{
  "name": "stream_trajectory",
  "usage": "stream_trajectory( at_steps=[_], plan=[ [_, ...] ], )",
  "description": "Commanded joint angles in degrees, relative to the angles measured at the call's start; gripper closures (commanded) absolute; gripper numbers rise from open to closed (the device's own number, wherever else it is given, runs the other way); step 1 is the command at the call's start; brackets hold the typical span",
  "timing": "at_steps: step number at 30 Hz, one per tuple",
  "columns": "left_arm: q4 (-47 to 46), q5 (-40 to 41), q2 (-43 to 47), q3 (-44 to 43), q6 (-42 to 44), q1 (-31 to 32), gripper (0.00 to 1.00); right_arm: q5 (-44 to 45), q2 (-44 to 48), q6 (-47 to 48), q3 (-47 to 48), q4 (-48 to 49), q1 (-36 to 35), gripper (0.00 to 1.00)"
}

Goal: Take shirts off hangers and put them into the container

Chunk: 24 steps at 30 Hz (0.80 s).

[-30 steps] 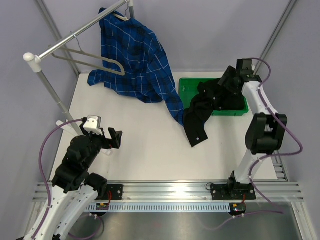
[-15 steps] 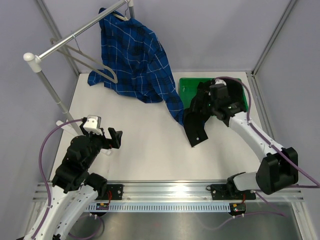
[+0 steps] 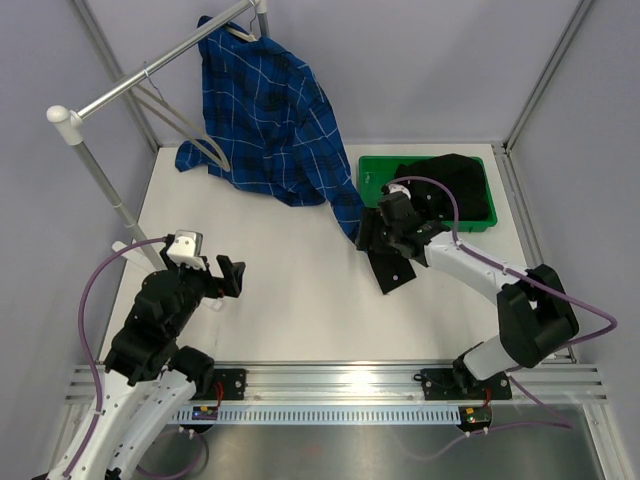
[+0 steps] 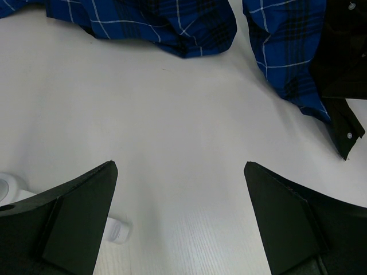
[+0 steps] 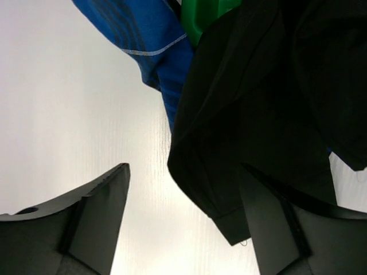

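Note:
The black shirt [image 3: 445, 180] lies bunched in the green container [image 3: 370, 172], with one sleeve [image 3: 392, 265] trailing out onto the table. My right gripper [image 3: 385, 225] hovers low over that sleeve. In the right wrist view it [image 5: 184, 169] is open, and the black sleeve [image 5: 246, 132] lies between its fingers, the cuff beside the right finger. The blue plaid shirt [image 3: 265, 110] hangs on a hanger from the rail, its hem resting on the table. An empty hanger [image 3: 178, 122] dangles from the rail. My left gripper [image 3: 225, 275] stands open over bare table [image 4: 180, 164].
The silver rail with its white end cap [image 3: 60, 115] crosses the back left on a slanted post [image 3: 105, 190]. A small white foot [image 4: 117, 231] sits by my left fingers. The plaid sleeve [image 5: 152, 34] lies beside the container's corner [image 5: 200, 14].
My right arm swung from over the container, left and down to the trailing sleeve, leaving the black shirt in the container. The empty hanger has swung on the rail. The left arm stayed put.

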State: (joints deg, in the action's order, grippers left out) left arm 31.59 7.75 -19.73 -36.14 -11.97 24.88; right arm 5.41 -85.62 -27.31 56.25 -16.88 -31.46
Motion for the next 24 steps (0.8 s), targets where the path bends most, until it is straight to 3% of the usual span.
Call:
stream_trajectory(
  at_steps=[1,4,11,18,21,24],
  plan=[
    [-2.24,0.6,-0.58,0.28,-0.34,-0.19,0.01,2.76,-2.69,-0.81,0.96,4.31,-0.44,0.19],
    [-2.24,0.51,-0.75,0.19,-0.34,-0.19,0.01,3.46,-4.11,-0.81,1.85,4.66,-0.53,0.25],
    [-2.33,0.16,-0.84,0.28,-0.34,-0.19,0.01,8.73,-6.05,-0.2,3.25,2.74,-0.53,0.51],
    [-2.5,-0.19,-1.02,0.28,-0.34,-0.19,0.01,14.18,-2.19,2.7,4.57,-0.86,-0.27,0.9],
    [-2.42,-0.28,-1.02,0.19,-0.34,-0.19,0.01,16.56,-0.78,4.28,7.03,-4.11,0.35,0.99],
    [-2.5,-0.45,-0.93,0.28,-0.34,-0.19,0.01,16.74,0.37,5.69,9.49,-5.52,1.4,1.0]
  ],
)
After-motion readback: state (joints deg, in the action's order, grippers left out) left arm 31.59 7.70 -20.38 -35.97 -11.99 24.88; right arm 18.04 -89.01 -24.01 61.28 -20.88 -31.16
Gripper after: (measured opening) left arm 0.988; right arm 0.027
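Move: My right hand hovers with fingers mostly open just over the black shirt's sleeve, which hangs out of the container; the stretch I want is about 2 cm ahead, 2 cm right and 4 cm below. The plaid shirt's sleeve end touches it, about 4 cm ahead and 4 cm left of my hand. The container's middle is some 12 cm ahead and 12 cm right. From my left hand that black sleeve lies about 8 cm ahead, 41 cm right and 17 cm below. I dip my right hand about 3 cm onto the black sleeve, easing forward, and shut the fingers fully to pinch the cloth. While they close I drift right, then rise about 3 cm and keep moving right and slightly forward towards the container, rolling the hand some 10 degrees so its left side dips. ##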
